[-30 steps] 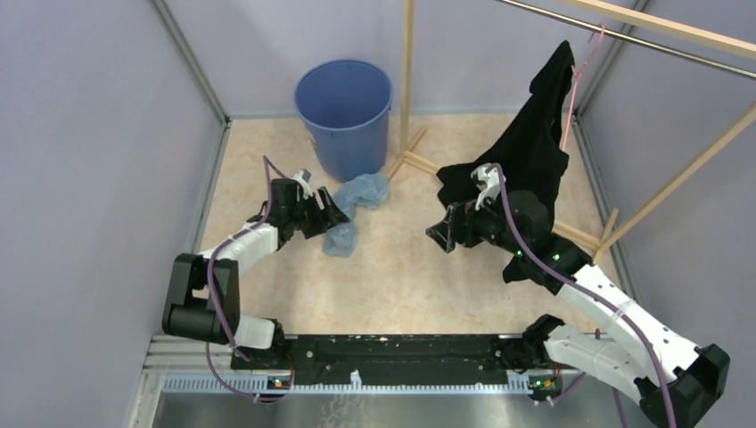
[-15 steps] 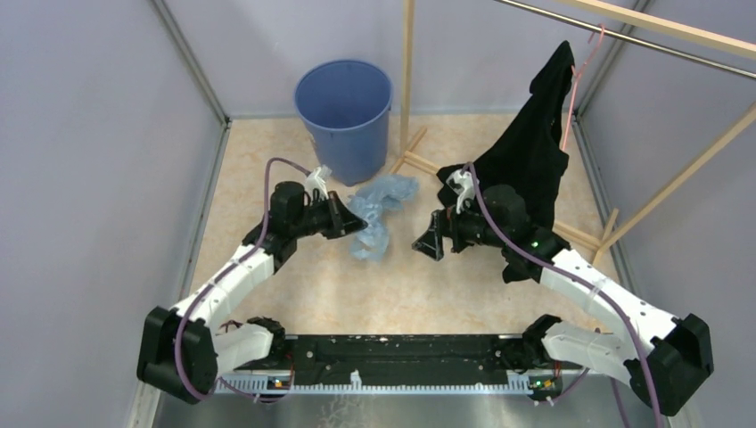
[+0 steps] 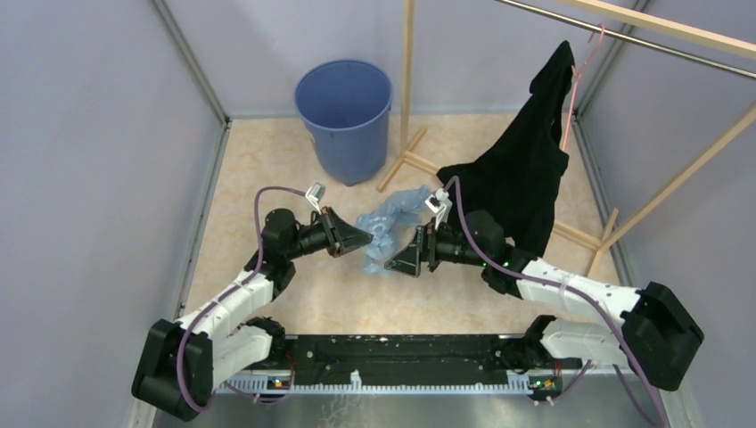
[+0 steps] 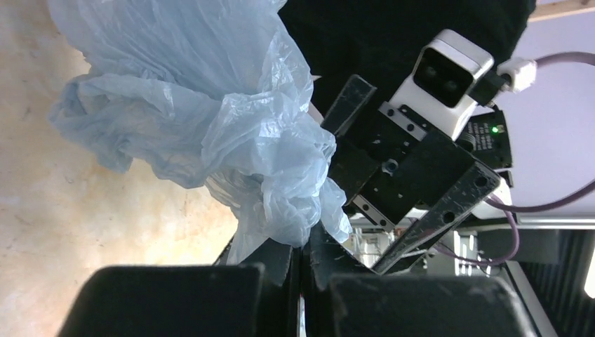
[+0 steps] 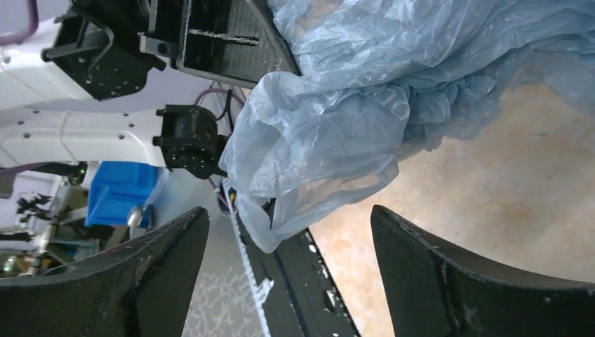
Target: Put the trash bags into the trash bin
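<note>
The trash bag [image 3: 390, 225] is crumpled light-blue plastic, hanging a little above the floor at mid-scene. My left gripper [image 3: 366, 236] is shut on its left side; in the left wrist view the bag [image 4: 210, 119] bunches out from between the closed jaws of this gripper [image 4: 303, 246]. My right gripper [image 3: 398, 257] faces it from the right, open, and the bag [image 5: 365, 105] hangs just ahead of this gripper [image 5: 288, 232], a lower flap dipping towards the gap between the fingers [image 5: 168, 263]. The round blue trash bin [image 3: 343, 116] stands upright at the back, left of centre.
A black garment [image 3: 526, 169] on a pink hanger [image 3: 571, 98] hangs from a wooden rack at the right, just behind my right arm. The rack's post [image 3: 407, 80] and foot [image 3: 406, 165] stand right of the bin. Grey walls close in both sides.
My left gripper closed on the bag and drew it right and nearer, off the floor. My right arm swung left to meet the bag, its jaws narrowing slightly.
</note>
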Robot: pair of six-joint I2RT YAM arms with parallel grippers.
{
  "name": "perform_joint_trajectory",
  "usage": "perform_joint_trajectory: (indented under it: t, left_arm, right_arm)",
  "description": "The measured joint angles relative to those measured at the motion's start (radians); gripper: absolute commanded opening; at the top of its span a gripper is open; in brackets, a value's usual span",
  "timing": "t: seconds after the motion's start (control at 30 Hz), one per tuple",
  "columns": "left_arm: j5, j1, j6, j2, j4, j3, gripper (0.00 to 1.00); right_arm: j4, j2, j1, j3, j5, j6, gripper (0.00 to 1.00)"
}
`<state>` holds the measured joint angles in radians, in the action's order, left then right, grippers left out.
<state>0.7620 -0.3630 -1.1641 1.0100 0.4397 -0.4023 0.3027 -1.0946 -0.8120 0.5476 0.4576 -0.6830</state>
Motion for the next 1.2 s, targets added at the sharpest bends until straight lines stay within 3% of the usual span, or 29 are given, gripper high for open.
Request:
perform_joint_trajectory:
  t: [0.1,0.17,0.23,0.3,0.37,0.43,0.57,0.67,0.73,0.8,0.9,1.0,1.1,1.2]
  left_arm:
    - [0.017,0.0,-0.066,0.002,0.069,0.028,0.0]
    - [0.02,0.0,-0.094,-0.003,0.096,0.043,0.0]
    - [0.02,0.0,-0.108,-0.019,0.101,0.055,0.02]
    - [0.019,0.0,-0.113,-0.042,0.1,0.061,0.11]
    - [0.017,0.0,-0.108,-0.064,0.097,0.06,0.24]
    - [0.02,0.011,-0.076,-0.087,0.039,0.043,0.28]
    - [-0.024,0.051,0.138,-0.111,-0.263,-0.124,0.28]
    - [-0.153,0.063,0.34,-0.127,-0.524,-0.317,0.28]
    - [-0.235,0.064,0.446,-0.151,-0.634,-0.402,0.41]
    - [-0.283,0.066,0.538,-0.182,-0.707,-0.446,0.61]
    - [-0.24,0.067,0.618,-0.21,-0.731,-0.438,0.8]
    - [-0.103,0.047,0.605,-0.22,-0.62,-0.337,0.95]
    - [-0.049,-0.04,0.591,-0.186,-0.574,-0.273,0.99]
    - [-0.061,-0.204,0.612,-0.13,-0.563,-0.274,0.99]
  right_arm:
    - [0.072,-0.034,-0.016,-0.012,-0.012,-0.054,0.71]
    - [0.133,-0.065,-0.017,-0.019,-0.013,-0.091,0.52]
    - [0.196,-0.099,-0.018,-0.024,-0.01,-0.127,0.28]
    - [0.251,-0.134,-0.019,-0.024,-0.003,-0.161,0.02]
    - [0.293,-0.16,-0.02,-0.026,0.013,-0.194,0.0]
    - [0.312,-0.166,-0.021,-0.026,0.029,-0.208,0.0]
    - [0.298,-0.154,-0.019,-0.027,0.054,-0.203,0.0]
    - [0.187,-0.085,-0.002,-0.037,0.049,-0.153,0.0]
    - [0.08,-0.03,0.007,-0.035,0.004,-0.094,0.0]
    - [-0.047,0.027,0.012,-0.028,-0.054,-0.042,0.0]
    - [-0.206,0.077,0.021,0.013,-0.131,0.004,0.06]
    - [-0.303,0.082,0.029,0.075,-0.2,0.002,0.04]
    - [-0.384,0.072,0.044,0.152,-0.27,-0.032,0.0]
    - [-0.431,0.039,0.069,0.227,-0.31,-0.092,0.0]
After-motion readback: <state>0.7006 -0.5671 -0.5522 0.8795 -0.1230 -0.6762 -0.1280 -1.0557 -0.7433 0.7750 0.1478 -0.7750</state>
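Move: From the open right hand, the middle of the trash bag lies about 6 cm ahead, 2 cm left and 4 cm below; from the shut left hand that still holds it, 3 cm ahead, 5 cm right and 4 cm lower. The trash bin stands roughly 30 cm ahead and 13 cm left of the right hand; the black garment is some 15 cm ahead and 24 cm right of that hand. Right hand slips 3 cm left, pinches trash bag, carries it 7 cm right and forward; left lets go. ##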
